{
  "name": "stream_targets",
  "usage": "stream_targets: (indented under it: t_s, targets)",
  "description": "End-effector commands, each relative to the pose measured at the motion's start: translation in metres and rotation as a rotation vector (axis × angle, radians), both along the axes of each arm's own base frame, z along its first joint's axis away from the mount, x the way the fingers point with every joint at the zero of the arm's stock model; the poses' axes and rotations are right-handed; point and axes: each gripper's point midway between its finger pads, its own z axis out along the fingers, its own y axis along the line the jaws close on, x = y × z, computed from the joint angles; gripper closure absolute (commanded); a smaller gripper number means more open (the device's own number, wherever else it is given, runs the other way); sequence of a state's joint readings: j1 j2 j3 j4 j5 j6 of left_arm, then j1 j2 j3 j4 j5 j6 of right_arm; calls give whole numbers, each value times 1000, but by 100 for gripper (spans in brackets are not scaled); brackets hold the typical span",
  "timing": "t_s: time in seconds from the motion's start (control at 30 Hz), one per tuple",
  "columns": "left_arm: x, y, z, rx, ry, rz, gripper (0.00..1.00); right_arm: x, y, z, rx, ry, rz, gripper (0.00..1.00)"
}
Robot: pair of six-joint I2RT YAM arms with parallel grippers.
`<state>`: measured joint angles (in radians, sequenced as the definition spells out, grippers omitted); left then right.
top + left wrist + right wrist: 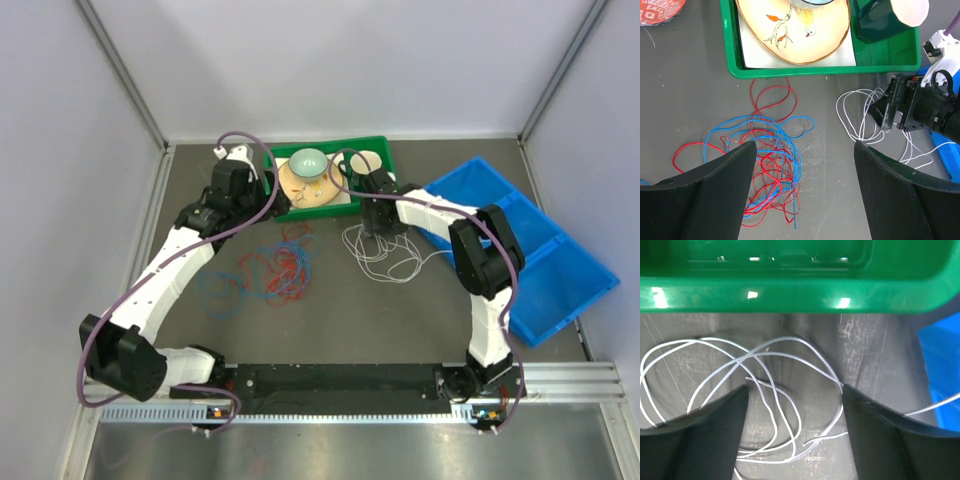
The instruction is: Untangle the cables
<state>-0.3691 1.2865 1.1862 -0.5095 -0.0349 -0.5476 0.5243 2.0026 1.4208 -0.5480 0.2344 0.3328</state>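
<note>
The red cable (290,262) and the blue cable (232,290) lie tangled together on the dark table, left of centre. In the left wrist view the red cable (771,102) and blue cable (796,121) loop through each other. The white cable (385,258) lies apart in loose loops to the right, and also shows in the left wrist view (850,117) and right wrist view (770,390). My left gripper (268,206) is open above the red and blue tangle, holding nothing. My right gripper (381,236) is open low over the white loops, its fingers (875,425) on either side of them.
A green tray (375,146) at the back holds a painted plate (827,35), a bowl (308,160) and a dark green cup (364,162). A blue divided bin (540,255) stands at the right. A red patterned bowl (660,10) lies left of the tray.
</note>
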Motion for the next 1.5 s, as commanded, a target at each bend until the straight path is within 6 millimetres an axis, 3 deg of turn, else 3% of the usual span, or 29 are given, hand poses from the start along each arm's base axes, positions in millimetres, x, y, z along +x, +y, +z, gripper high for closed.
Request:
stream_targets:
  t_s: [0.0, 0.03, 0.07, 0.13, 0.17, 0.23, 0.37, 0.4, 0.47, 0.5, 0.8, 0.97, 1.07, 1.17, 1.3, 1.43, 1.47]
  targets:
    - [-1, 2, 12, -8, -42, -1, 16, 8, 9, 3, 14, -38, 11, 42]
    - [-1, 2, 13, -7, -44, -5, 16, 8, 10, 4, 23, -41, 9, 49]
    - [-1, 2, 13, -8, -45, -3, 17, 8, 10, 5, 26, -46, 9, 66]
    - [-2, 2, 13, -8, -45, -7, 17, 7, 10, 6, 34, -51, 1, 81]
    - [-1, 2, 14, -9, -46, -3, 17, 7, 9, 7, 38, -53, -3, 98]
    - [-1, 3, 15, -5, -49, -1, 17, 5, 9, 7, 46, -56, -13, 100]
    - [-2, 6, 20, 3, -62, 4, 16, -1, 8, 30, 85, -95, -26, 100]
    - [-3, 7, 22, 2, -66, 4, 17, -5, 5, 50, 104, -134, -31, 100]
    - [-2, 6, 24, 0, -74, 4, 17, -8, -2, 72, 114, -186, -49, 100]
    - [-2, 7, 27, -1, -80, 4, 17, -11, -9, 96, 132, -239, -60, 100]
    - [1, 6, 42, -13, -118, 3, 17, -30, -63, 189, 134, -434, -148, 100]
    - [2, 4, 42, -24, -119, -1, 17, -35, -104, 261, 161, -586, -227, 100]
    - [3, 2, 40, -30, -114, -4, 17, -38, -129, 287, 130, -638, -274, 100]
    - [4, 0, 40, -35, -112, -10, 17, -40, -149, 298, 106, -662, -310, 100]
    - [4, 0, 37, -32, -105, -10, 17, -47, -146, 288, 147, -627, -289, 100]
    - [5, 0, 34, -29, -98, -10, 17, -59, -126, 255, 224, -528, -220, 100]
    - [5, -1, 32, -29, -91, -12, 17, -64, -123, 238, 230, -484, -213, 100]
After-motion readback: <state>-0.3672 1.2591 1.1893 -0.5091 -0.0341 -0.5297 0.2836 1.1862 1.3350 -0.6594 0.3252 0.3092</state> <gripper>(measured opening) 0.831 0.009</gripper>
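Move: The white cable's loops lie on the table right at the right hand's fingertips, centred about 2 cm back and 1 cm below. From that hand the green tray's middle is some 13 cm ahead and 10 cm left, the blue bin's about 27 cm right and 3 cm back, and the red cable's heap roughly 18 cm left and 8 cm back. From the left hand, the white cable lies about 18 cm right, 2 cm ahead and 22 cm below. Right fingers pinch the white cable, lift it about 27 cm and carry it 14 cm right towards the bin. ##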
